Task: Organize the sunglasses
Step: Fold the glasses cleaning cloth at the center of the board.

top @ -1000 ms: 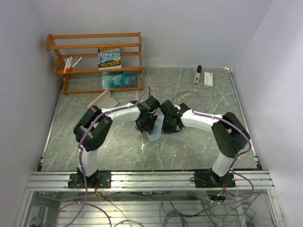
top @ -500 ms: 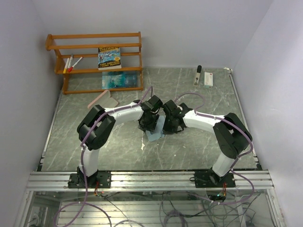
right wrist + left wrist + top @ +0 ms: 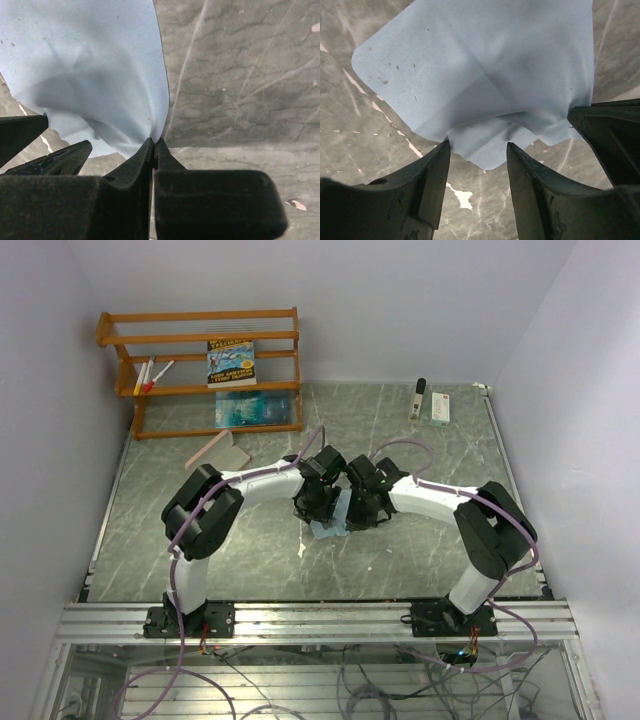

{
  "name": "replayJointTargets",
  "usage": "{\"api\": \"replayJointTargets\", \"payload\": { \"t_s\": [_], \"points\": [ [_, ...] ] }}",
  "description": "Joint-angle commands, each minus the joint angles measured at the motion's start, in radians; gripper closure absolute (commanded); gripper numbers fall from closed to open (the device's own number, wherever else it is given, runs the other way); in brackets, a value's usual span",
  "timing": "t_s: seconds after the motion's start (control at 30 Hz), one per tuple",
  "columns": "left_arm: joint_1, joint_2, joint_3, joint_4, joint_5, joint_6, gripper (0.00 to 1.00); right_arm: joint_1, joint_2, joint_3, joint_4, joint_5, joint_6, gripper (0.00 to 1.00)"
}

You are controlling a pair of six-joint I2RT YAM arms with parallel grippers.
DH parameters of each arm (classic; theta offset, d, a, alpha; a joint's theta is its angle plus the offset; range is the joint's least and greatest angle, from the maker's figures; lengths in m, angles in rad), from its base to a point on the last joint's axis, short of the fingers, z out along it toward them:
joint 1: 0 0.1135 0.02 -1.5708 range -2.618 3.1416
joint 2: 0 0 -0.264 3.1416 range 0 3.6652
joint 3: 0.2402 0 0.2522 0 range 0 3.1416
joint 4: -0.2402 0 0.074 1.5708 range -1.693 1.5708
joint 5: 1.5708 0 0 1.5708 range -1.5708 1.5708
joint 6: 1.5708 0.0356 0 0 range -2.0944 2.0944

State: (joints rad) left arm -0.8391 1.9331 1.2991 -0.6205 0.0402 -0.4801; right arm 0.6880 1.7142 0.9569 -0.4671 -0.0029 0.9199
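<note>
A light blue cloth (image 3: 330,527) lies partly on the marble table at its centre. My right gripper (image 3: 154,142) is shut on one edge of the cloth (image 3: 90,75) and lifts that edge into a fold. My left gripper (image 3: 478,146) is open, its two fingers standing apart on either side of the cloth's (image 3: 480,75) lower corner without pinching it. In the top view the left gripper (image 3: 318,502) and right gripper (image 3: 358,508) are close together above the cloth. The sunglasses are out of view.
A wooden rack (image 3: 200,370) at the back left holds a book (image 3: 231,361), markers (image 3: 150,373) and a blue packet (image 3: 245,407). A pinkish flat object (image 3: 215,450) lies in front of it. A white box (image 3: 440,407) and a dark stick (image 3: 419,397) sit at the back right.
Both wrists have shifted slightly right and closer together over the cloth. The right gripper stays shut on the cloth's edge.
</note>
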Motion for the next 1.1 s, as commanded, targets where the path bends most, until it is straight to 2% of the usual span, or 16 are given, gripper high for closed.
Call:
{"api": "replayJointTargets", "payload": {
  "t_s": [0.0, 0.37, 0.53, 0.8, 0.87, 0.93, 1.07],
  "points": [
    [-0.244, 0.051, 0.002, -0.071, 0.079, -0.009, 0.39, -0.010, 0.094, -0.016, -0.044, 0.028, -0.053, 1.00],
    [-0.288, 0.097, -0.024, -0.023, 0.101, -0.014, 0.39, -0.034, 0.195, 0.073, -0.012, 0.011, -0.080, 1.00],
    [-0.321, 0.118, -0.026, -0.013, 0.129, -0.017, 0.43, -0.050, 0.220, 0.122, -0.010, 0.003, -0.096, 1.00],
    [-0.345, 0.162, -0.038, 0.004, 0.202, -0.015, 0.64, -0.101, 0.241, 0.187, -0.019, -0.020, -0.135, 1.00],
    [-0.348, 0.171, -0.034, 0.005, 0.214, -0.008, 0.75, -0.105, 0.240, 0.190, -0.018, -0.022, -0.140, 1.00],
    [-0.348, 0.175, -0.021, -0.006, 0.206, 0.003, 0.92, -0.107, 0.239, 0.183, -0.017, -0.027, -0.141, 1.00],
    [-0.345, 0.145, 0.012, -0.034, 0.158, 0.034, 0.93, -0.108, 0.233, 0.168, -0.006, -0.031, -0.139, 1.00]
  ]
}}
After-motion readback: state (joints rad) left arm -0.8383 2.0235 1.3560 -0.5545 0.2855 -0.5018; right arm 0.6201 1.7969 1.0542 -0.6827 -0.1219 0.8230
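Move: The light-blue cloth lies under and ahead of both hands. Its near fold passes between the left hand's open fingers; the stretch to grip is about 3 cm right of the hand point, level fore-and-aft, at tip height. The shut right fingertips, some 7 cm right of the left hand, already pinch the near right corner, with that same stretch 4 cm to the right hand's left and level with it. The open glasses case stands roughly 25 cm left and 16 cm ahead of the left hand. The cloth's near fold is pinched just beside the right gripper: the left hand eases back and right, then slides right faster, about 4.5 cm in all, its fingertips swinging right and towards the base as they close nearly shut. The right hand keeps its pinch on the corner and draws it back and to the right roughly 2 cm, its tips tilting some 10 degrees towards the base. ##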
